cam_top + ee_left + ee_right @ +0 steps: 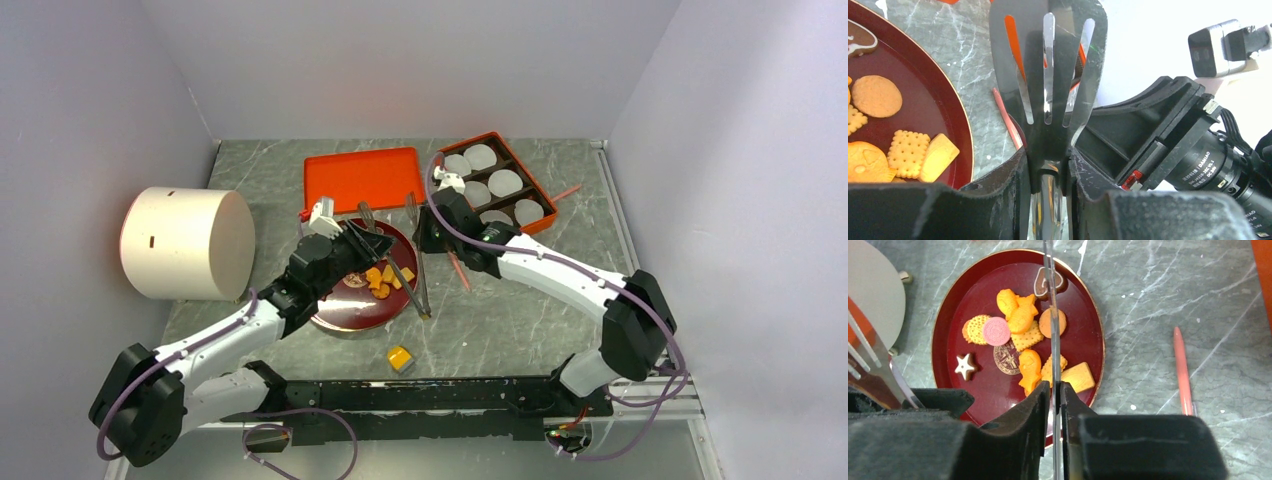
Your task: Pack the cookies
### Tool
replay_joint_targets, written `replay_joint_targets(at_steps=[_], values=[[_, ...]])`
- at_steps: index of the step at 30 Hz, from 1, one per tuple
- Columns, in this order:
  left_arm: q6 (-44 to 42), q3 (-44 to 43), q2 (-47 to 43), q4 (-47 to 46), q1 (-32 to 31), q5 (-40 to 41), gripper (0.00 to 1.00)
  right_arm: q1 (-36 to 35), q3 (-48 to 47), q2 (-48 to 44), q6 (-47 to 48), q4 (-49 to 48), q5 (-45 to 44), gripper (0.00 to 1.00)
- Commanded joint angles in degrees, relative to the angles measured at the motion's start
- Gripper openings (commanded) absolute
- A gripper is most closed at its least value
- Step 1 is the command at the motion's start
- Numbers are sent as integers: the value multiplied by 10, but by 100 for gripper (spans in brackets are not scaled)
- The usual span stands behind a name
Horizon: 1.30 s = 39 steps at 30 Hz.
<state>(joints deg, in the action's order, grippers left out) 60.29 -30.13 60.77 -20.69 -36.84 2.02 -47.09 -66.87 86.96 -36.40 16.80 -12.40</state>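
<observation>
The cookies [1023, 340], orange, yellow, pink and brown in round, square, star and fish shapes, lie on a dark red plate [948, 325]; they also show in the top view [385, 280] and left wrist view [908, 152]. Metal tongs [415, 265] stand over the plate's right side. My left gripper [1048, 155] is shut on the neck of the tongs' slotted arm [1048, 65]. My right gripper [1054, 387] straddles the other arm, a thin blade seen edge-on [1052, 315], with a narrow slit on each side of it.
An orange box [495, 183] with white paper liners stands at the back right, an orange tray [362, 178] beside it. A white cylinder [187, 243] lies at the left. A yellow cube [400, 358] sits before the plate [340, 310]. A pink stick [1182, 370] lies right of the plate.
</observation>
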Motion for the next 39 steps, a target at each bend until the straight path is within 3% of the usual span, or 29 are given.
replay_joint_targets(at_steps=[1,10,16,22,39], values=[[27,-4,-20,-25,-1,9,16,-2,19,-45,9,-55,25,24],[36,-15,-27,6,-1,20,17,-4,53,-103,39,-70,57,62],[39,-17,-28,16,0,17,17,-16,82,-133,63,-61,88,81],[54,-25,-31,42,2,17,16,-64,117,-154,86,-62,59,99],[147,-11,-45,47,13,-15,15,-114,146,-116,89,-150,3,99]])
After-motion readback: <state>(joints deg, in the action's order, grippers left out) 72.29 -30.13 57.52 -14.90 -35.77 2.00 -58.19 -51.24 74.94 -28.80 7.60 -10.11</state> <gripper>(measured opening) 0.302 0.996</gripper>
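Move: The right fingers are still around the tongs' right shaft; the tongs' hinge end lies about 15 cm behind this hand, 1 cm to its right and roughly level. Around 11 cm below the same hand, the cookie plate's middle is 14 cm left and 3 cm back, the pink stick 9 cm right and 1 cm back, the yellow block 22 cm back and 4 cm left. From the left hand, which grips the tongs, the hinge end is about 13 cm back and 9 cm right. Open the right gripper wide to release the tongs' right shaft, lifting about 4 cm as it backs off. Then draw it back along the tongs towards the hinge end, some 9 cm in all, sinking again and turning about 15 degrees counter-clockwise, until the open fingers straddle both shafts. Keep the left grip by the slotted head nearly in place, tilting it about 10 degrees. ##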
